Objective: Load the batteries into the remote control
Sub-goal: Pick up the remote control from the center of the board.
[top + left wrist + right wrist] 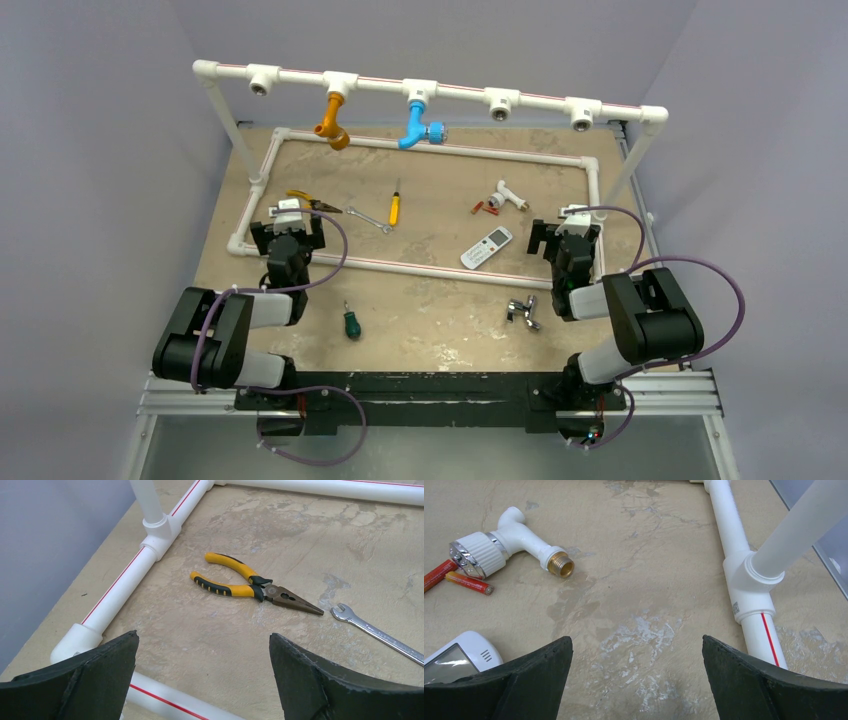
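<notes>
The white remote control [486, 247] lies face up on the table, right of centre; its corner shows at the lower left of the right wrist view [461, 655]. Two red-orange batteries [484, 209] lie side by side beyond it, next to a white tap fitting [508, 197]; they also show in the right wrist view [468, 582]. My right gripper [572, 222] is open and empty, to the right of the remote, over bare table [636, 642]. My left gripper [288, 214] is open and empty at the far left [202, 640], far from the remote.
A white pipe frame [420, 268] rings the work area, with a raised pipe rail [420, 88] behind carrying orange and blue taps. Yellow pliers [250, 582], a wrench [375, 632], a yellow screwdriver [395, 207], a green screwdriver [351, 322] and a metal tap fitting [523, 312] lie around.
</notes>
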You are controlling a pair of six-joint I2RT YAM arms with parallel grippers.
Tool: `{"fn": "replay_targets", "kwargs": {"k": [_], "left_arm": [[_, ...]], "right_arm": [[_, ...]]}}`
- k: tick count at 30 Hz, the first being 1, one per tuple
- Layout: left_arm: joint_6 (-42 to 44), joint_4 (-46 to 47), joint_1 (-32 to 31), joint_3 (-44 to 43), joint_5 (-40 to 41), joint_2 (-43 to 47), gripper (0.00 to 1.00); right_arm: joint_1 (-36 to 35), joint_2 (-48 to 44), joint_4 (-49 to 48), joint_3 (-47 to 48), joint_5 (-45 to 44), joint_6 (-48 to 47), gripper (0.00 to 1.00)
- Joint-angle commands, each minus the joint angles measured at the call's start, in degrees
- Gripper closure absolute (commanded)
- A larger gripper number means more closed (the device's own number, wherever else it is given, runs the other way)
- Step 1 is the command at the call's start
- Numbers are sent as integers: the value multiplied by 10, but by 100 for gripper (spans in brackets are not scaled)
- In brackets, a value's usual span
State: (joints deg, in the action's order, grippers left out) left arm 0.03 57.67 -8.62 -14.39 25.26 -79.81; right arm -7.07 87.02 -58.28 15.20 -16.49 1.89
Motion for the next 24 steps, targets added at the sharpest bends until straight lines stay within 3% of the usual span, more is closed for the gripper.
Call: {"fn": "replay_targets", "kwargs": {"k": [1,6,12,17,21,24], "left_arm": [[-8,17,7,-14,-8,11,0],[13,68,1,13,-16,9,0],[32,116,-27,42,45,38,0],[104,45,-114,25,147,131,0],[48,-12,-133,30,192,197,0],[-21,-166,-136,0,216,265,0]], "right_arm": [[2,-6,-25,13,-1,3,1],[1,-6,-25,14,-1,3,1],[2,-7,-43,4,-11,-5,2],[0,-61,-30,-15,-37,-2,2],[0,-157,121,10,-55,34,1],[0,-221,201,10,-50,81,1]]}}
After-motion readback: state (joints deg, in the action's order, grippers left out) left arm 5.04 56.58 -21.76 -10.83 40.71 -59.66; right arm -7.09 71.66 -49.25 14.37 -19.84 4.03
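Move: The remote control lies about 17 cm to the right hand's left and 4 cm back, some 7 cm lower. The two red batteries are about 9 cm farther out than the remote, and the white tap is 12 cm left and 8 cm ahead of this hand. The metal tap sits 8 cm left and 17 cm back. From the left hand, the remote is roughly 42 cm right and 4 cm back. The left hand starts first, easing back and then rising quickly, about 8 cm up and 4 cm back with a little drift to the right, while its fingers tip upward by some 15 degrees, away from the board and the pliers. The right hand holds still until late, then lifts almost straight up about 5 cm, away from the remote, its fingers tipping slightly upward; both grippers stay wide open and touch nothing. ##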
